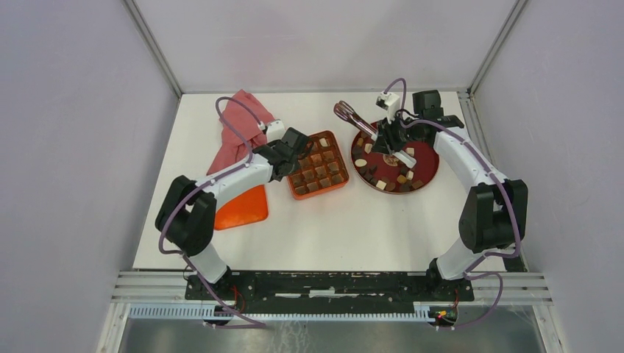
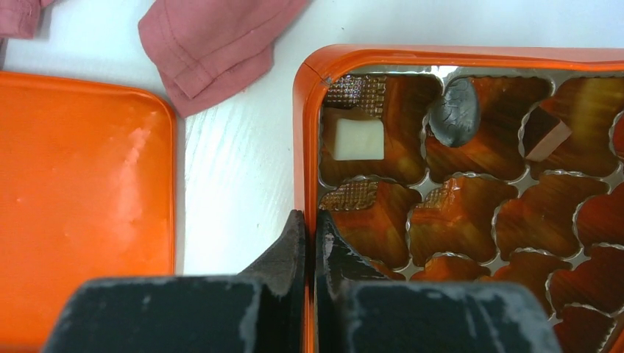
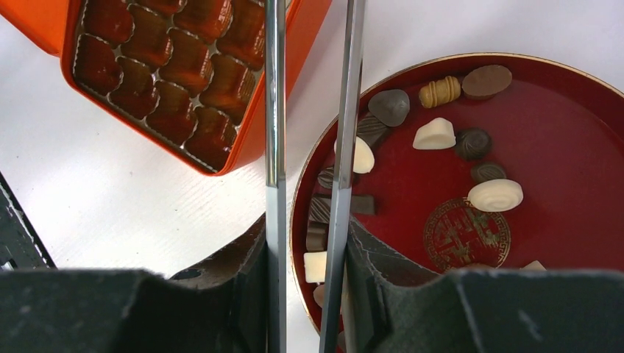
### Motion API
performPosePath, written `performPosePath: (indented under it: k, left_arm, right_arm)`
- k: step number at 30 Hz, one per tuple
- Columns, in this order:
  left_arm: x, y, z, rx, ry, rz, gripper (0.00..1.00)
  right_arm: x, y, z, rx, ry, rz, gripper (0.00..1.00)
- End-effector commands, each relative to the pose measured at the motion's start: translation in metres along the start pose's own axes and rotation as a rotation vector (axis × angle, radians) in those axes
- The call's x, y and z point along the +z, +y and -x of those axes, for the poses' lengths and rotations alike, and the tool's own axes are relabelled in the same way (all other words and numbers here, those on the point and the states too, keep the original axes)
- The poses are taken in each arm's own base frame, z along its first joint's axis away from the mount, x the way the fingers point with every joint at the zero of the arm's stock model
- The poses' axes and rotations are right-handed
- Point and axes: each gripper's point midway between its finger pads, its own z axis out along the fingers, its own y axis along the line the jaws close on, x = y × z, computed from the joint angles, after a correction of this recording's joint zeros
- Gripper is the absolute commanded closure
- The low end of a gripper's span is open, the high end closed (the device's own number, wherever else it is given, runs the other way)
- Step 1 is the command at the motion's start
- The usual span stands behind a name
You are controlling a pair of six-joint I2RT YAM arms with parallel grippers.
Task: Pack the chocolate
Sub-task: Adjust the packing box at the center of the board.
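The orange gridded box [image 2: 441, 55] lies left of centre on the table, and my left gripper [image 2: 310, 220] is shut on its left wall, one finger outside and one inside. Its cells hold a cream square chocolate [image 2: 358, 138], a dark oval one [image 2: 454, 112] and a brown block [image 2: 546, 134]. Several more chocolates [image 3: 434, 134] lie on the dark red plate [image 3: 574, 147]. My right gripper [image 3: 307, 243] is shut on metal tongs [image 3: 275, 110] above the plate's left edge. The tongs' two arms run apart toward the box, with their tips out of the wrist view.
A pink cloth [image 1: 239, 129] is bunched at the back left, close to the box. An orange lid [image 1: 241, 207] lies flat beside the left arm. White walls enclose the table on the left, back and right.
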Motion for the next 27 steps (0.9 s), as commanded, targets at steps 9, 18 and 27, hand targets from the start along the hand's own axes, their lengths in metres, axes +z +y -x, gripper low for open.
performPosePath:
  k: [9, 18, 27]
  left_arm:
    - [0.010, -0.010, -0.002, 0.014, 0.079, -0.040, 0.98]
    - [0.029, -0.009, -0.018, 0.035, 0.187, -0.046, 0.82]
    - [0.021, -0.008, -0.009, 0.031, 0.184, -0.068, 0.48]
  right_arm:
    - [-0.020, -0.010, -0.003, 0.004, -0.017, -0.041, 0.62]
    - [-0.047, -0.038, -0.053, 0.056, 0.108, -0.186, 0.62]
    - [-0.073, -0.058, -0.072, 0.103, 0.146, -0.280, 0.62]
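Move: The left fingers already pinch the packing box's left wall, the box partly raised; its middle lies about 8 cm right, level fore-and-aft and some 4 cm below. The orange tray is about 15 cm left, 8 cm back; the pink cloth 12 cm left, 11 cm ahead, both 9 cm below. From the right hand, holding tongs, the plate's middle is some 3 cm right, 3 cm back, 16 cm below, the box 21 cm left, 4 cm back. Left hand lowers the box wall about 5 cm and opens; right hand carries the tongs 10 cm right, sinking. ##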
